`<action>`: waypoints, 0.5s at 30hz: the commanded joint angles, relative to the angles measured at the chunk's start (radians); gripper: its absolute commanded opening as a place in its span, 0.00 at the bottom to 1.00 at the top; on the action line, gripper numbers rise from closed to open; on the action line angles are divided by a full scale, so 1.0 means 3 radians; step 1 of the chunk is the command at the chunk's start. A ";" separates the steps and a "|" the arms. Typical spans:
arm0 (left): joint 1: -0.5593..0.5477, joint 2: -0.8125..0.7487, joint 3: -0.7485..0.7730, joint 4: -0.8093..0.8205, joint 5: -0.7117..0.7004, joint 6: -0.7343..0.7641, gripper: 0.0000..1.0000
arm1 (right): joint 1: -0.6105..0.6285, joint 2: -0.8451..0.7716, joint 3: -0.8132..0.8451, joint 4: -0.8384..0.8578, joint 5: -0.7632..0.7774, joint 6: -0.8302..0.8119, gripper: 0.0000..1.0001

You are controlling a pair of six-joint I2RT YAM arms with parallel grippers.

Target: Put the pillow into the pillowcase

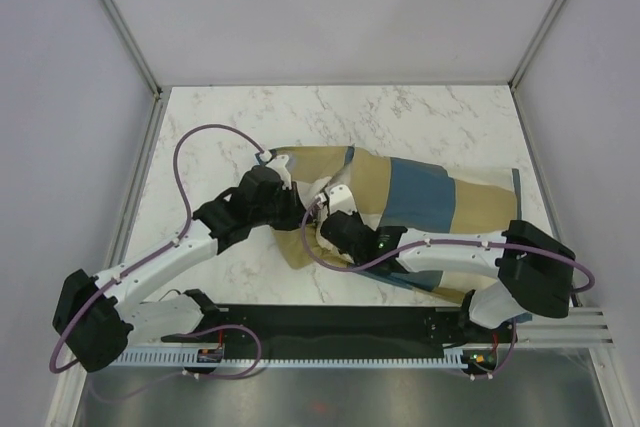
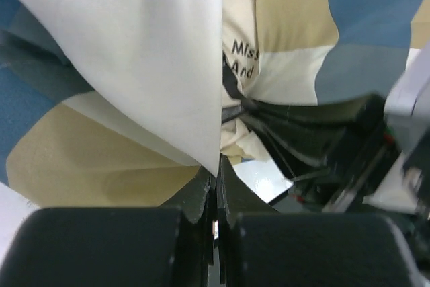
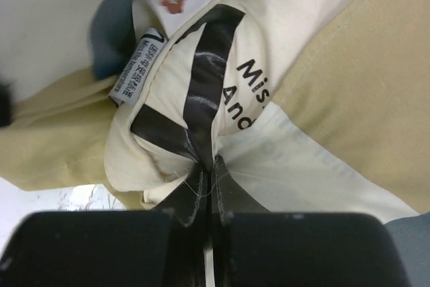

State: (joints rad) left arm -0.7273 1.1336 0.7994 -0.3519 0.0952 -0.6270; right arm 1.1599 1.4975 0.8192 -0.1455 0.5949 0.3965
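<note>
The checked blue, tan and cream pillowcase (image 1: 420,197) lies across the middle of the table, its open end toward the left. My left gripper (image 1: 290,195) sits at that end. In the left wrist view its jaws (image 2: 220,166) are shut on a cream edge of the pillowcase (image 2: 134,52). Behind that edge shows the cream pillow (image 2: 236,18) with dark text. My right gripper (image 1: 335,219) is beside the left one at the opening. Its jaws (image 3: 209,166) are shut on a bunched corner of the pillow (image 3: 269,25) at the black mark. Tan pillowcase cloth (image 3: 376,78) wraps round it.
The white marble table (image 1: 230,117) has grey enclosure walls on three sides. A black rail (image 1: 330,332) runs along the near edge between the arm bases. Purple cables loop over both arms. Two sewn labels (image 3: 134,65) hang from the pillow's corner.
</note>
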 commanded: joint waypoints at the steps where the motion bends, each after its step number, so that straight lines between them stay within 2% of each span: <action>1: 0.0036 -0.0250 -0.0102 0.0150 0.0398 -0.0160 0.02 | -0.0266 -0.0001 -0.0021 -0.0164 0.0073 0.0340 0.00; 5: 0.0057 -0.0378 -0.0251 0.0150 0.0495 -0.0170 0.02 | -0.0710 -0.0159 -0.0133 -0.0072 -0.0351 0.0549 0.00; 12: 0.0108 -0.0603 -0.0318 0.0232 0.1226 -0.0170 0.02 | -0.1171 -0.0190 -0.0148 -0.0067 -0.0684 0.0805 0.00; 15: 0.0118 -0.0746 -0.0272 0.0120 0.1252 -0.0145 0.02 | -0.1340 -0.0246 -0.0189 0.0050 -0.0908 0.0892 0.00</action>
State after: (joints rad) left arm -0.6888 0.9768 0.6991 -0.2859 0.3134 -0.6476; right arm 0.8398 1.4361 0.7925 -0.1333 0.2852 0.6273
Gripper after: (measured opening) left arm 0.032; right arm 0.012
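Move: The right fingers already grip the pillow's printed corner, with the pillowcase's tan panel about 10 cm to the right and 5 cm farther out, slightly below. Its blue stripe lies some 19 cm right and 2 cm ahead. For the left hand, which holds the white hem up, that pillow corner is roughly 5 cm right, 2 cm ahead and 6 cm lower; the case's blue corner is about 8 cm left, 13 cm ahead and 12 cm below. Still pinching the pillow corner together with the case's white fabric, the right hand carries them forward and to its right about 6 cm, towards the tan panel, rolling its left side up, tipping down and swinging clockwise, some 25 degrees in all. The left keeps hold of the hem and draws back a good 3 cm, then also lifts, away from the pillow corner. ##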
